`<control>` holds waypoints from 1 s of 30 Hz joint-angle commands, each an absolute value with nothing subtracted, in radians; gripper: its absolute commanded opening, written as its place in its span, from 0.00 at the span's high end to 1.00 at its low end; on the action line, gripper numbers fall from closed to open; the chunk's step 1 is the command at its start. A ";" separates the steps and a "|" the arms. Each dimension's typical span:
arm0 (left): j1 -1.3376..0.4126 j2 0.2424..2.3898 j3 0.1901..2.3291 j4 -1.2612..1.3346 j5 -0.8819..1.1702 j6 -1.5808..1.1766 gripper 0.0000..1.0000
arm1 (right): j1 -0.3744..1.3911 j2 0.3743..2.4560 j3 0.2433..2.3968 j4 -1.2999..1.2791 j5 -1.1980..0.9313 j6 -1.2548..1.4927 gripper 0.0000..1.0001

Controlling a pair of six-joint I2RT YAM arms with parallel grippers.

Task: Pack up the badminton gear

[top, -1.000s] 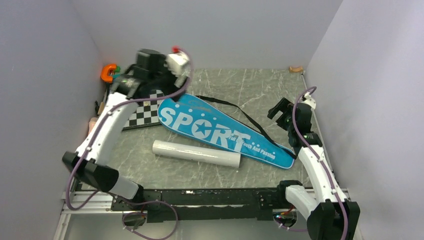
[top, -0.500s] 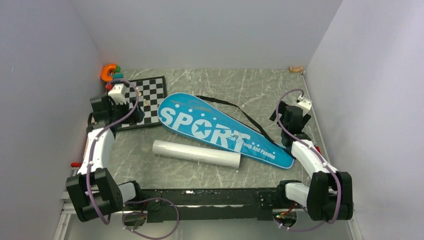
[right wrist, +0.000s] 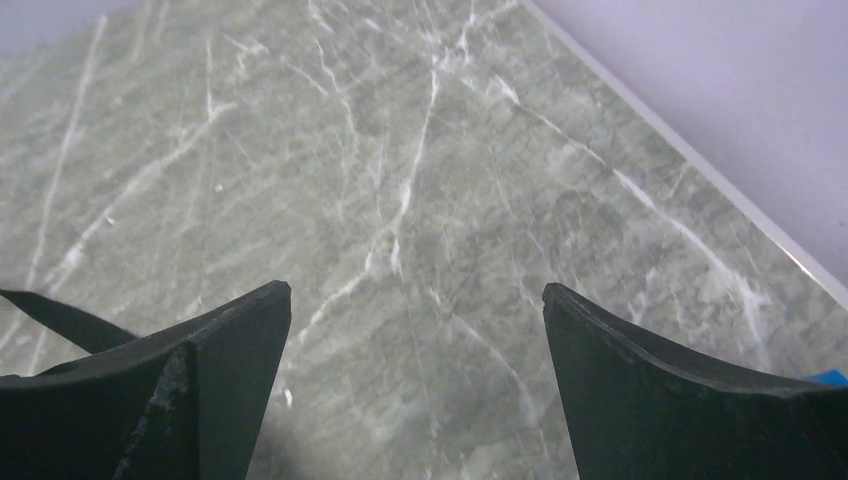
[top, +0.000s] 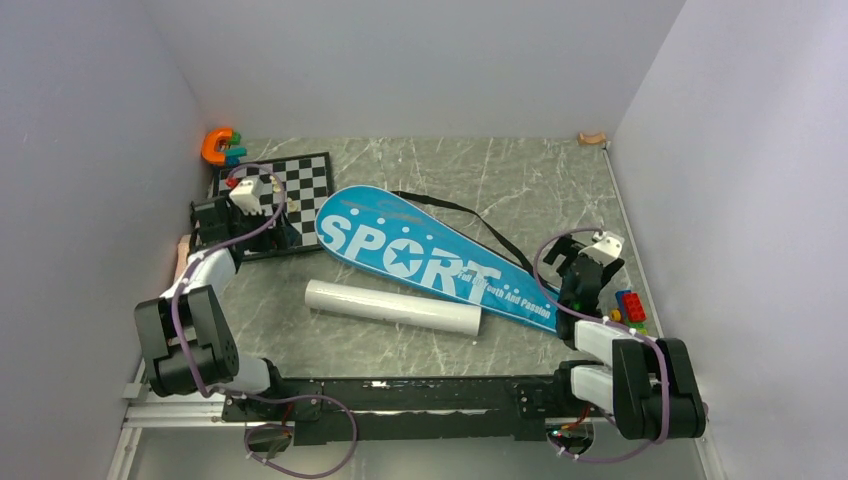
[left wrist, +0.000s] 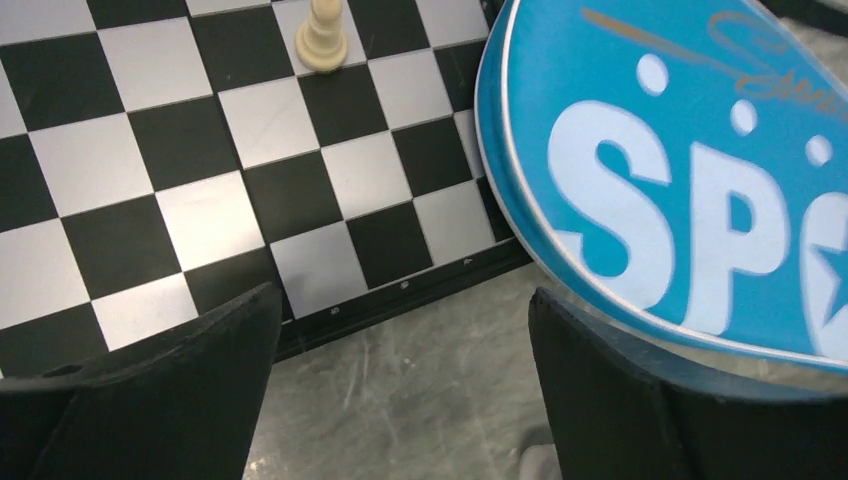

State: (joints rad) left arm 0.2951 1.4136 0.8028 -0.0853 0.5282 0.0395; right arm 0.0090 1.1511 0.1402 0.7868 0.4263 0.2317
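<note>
The blue "SPORT" racket bag (top: pixel 430 260) lies closed and diagonal across the middle of the table, its black strap (top: pixel 470 215) trailing behind it. The long pale-grey tube (top: pixel 392 306) lies just in front of it. My left gripper (top: pixel 280 233) is open and empty, low over the near edge of the chessboard, beside the bag's round end (left wrist: pixel 680 190). In the left wrist view the gripper (left wrist: pixel 402 300) frames bare table. My right gripper (top: pixel 562 262) is open and empty by the bag's narrow end, and its wrist view (right wrist: pixel 416 290) shows mostly bare table. No rackets or shuttlecocks are in view.
The black-and-white chessboard (top: pixel 285 190) lies at the back left with a cream pawn (left wrist: pixel 322 35) on it. An orange C-shaped toy (top: pixel 215 145) sits in the back left corner. Coloured bricks (top: pixel 628 305) lie near the right wall. A small wooden piece (top: pixel 592 138) is at the back right.
Both arms have folded back toward their bases. The left gripper came down from over the chessboard to its near edge. The right gripper drew nearer, and the coloured bricks now show.
</note>
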 commanded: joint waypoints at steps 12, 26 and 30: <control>0.276 1.252 0.335 0.815 0.502 0.026 0.00 | 0.006 1.259 0.103 1.168 0.489 0.194 0.00; 0.266 1.300 0.258 0.993 0.402 -0.045 0.01 | 0.056 1.398 0.095 1.344 0.410 0.063 0.00; 0.207 1.277 0.227 1.011 0.249 -0.024 0.00 | 0.117 1.489 0.066 1.515 0.418 -0.007 0.00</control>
State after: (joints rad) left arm 0.2600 1.2896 0.2626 0.8909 0.3962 -0.0177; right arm 0.0631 1.4139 0.0883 1.2835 0.4358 0.0826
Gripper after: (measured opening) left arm 0.994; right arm 0.994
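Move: Off to the left hand's right, the packed badminton bag has its middle about 35 cm away, 5 cm back and 9 cm below. The chessboard's middle is some 8 cm ahead and 5 cm left of that hand, the white tube about 23 cm right and 16 cm back. From the right hand, the bag's middle lies roughly 32 cm left, 2 cm back and 8 cm below; the toy blocks lie about 11 cm right and 13 cm back. Tipping its fingers up by some 30 degrees, the empty left hand draws back and sinks about 3 cm near the chessboard's front edge, then rises about 3 cm and comes slightly forward; its gripper spreads the last bit to wide open. The right hand, still wide open beside the bag's narrow end, lifts 2 cm, settles slightly, then eases a little forward and left, tilting slightly up. Neither grips anything. ##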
